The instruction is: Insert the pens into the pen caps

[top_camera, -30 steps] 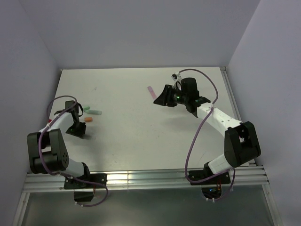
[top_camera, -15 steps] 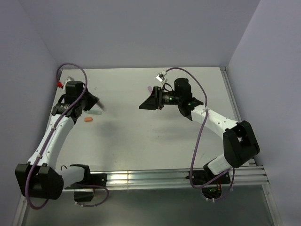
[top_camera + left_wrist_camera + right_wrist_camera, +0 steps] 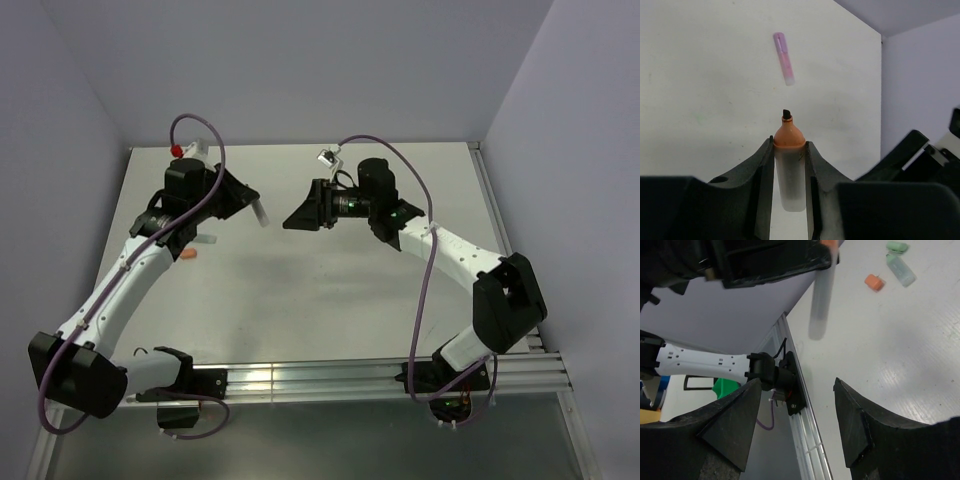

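My left gripper (image 3: 790,143) is shut on a pale pen (image 3: 789,175), whose orange tip (image 3: 788,135) pokes out past the fingertips. In the top view the left gripper (image 3: 250,204) hangs above the table's middle, facing my right gripper (image 3: 291,221) a short gap away. The right gripper (image 3: 797,386) is open and holds nothing; its camera sees the pale pen (image 3: 820,300) in the air ahead. An orange cap (image 3: 874,282), a green cap (image 3: 897,246) and a mint pen (image 3: 901,269) lie on the table. A pink pen (image 3: 783,59) with a purple end lies flat further back.
The white table (image 3: 330,290) is boxed in by pale walls on three sides. A metal rail (image 3: 330,378) runs along the near edge between the arm bases. The orange cap (image 3: 189,254) lies beside the left arm's forearm.
The left arm rose from the table's left side and swung towards the middle with the pale pen. The right gripper turned left to face it and opened wider.
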Action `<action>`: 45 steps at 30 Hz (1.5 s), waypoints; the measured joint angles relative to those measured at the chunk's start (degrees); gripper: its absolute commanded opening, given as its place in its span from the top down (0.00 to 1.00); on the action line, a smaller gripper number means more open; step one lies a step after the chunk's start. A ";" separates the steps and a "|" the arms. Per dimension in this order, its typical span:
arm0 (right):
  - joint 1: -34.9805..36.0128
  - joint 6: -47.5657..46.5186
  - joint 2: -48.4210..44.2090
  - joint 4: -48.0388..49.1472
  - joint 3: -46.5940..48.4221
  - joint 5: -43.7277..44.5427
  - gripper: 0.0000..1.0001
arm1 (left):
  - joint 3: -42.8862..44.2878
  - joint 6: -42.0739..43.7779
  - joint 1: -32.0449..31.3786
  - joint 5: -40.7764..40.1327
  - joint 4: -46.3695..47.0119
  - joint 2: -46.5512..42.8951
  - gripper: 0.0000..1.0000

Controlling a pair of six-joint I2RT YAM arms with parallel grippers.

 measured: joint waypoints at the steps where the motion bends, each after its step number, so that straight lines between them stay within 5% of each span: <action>1: 0.09 -0.39 0.48 -0.57 0.48 0.59 0.32 | 0.57 0.15 -0.94 0.09 0.09 0.17 1.00; 26: 1.73 -6.84 3.04 -10.91 8.02 11.54 0.34 | 9.20 1.33 -12.98 -1.79 -2.14 7.41 1.00; 45: 2.01 -7.21 3.30 -13.07 8.02 12.33 0.55 | 9.84 -0.22 -15.08 -3.61 -1.22 8.33 1.00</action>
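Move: My left hand holds the orange pen by its neck, barrel hanging down; my open right fingers are about 10 cm to its right and 7 cm back, at its height. From my right hand the orange pen's middle is some 10 cm left, 5 cm ahead and 3 cm lower. On the table about 26 cm below my right hand, the pink pen lies roughly 24 cm ahead and 4 cm right, the orange cap 7 cm ahead and 32 cm left. I carry the orange pen about 10 cm to the right towards my right hand, my left hand turning some 10 degrees clockwise and keeping its grip. My open right hand comes some 3 cm forward and slightly down, turning a little clockwise as well, so that its fingers straddle the clear barrel below my left grip; then they begin to close around it, only part way. ##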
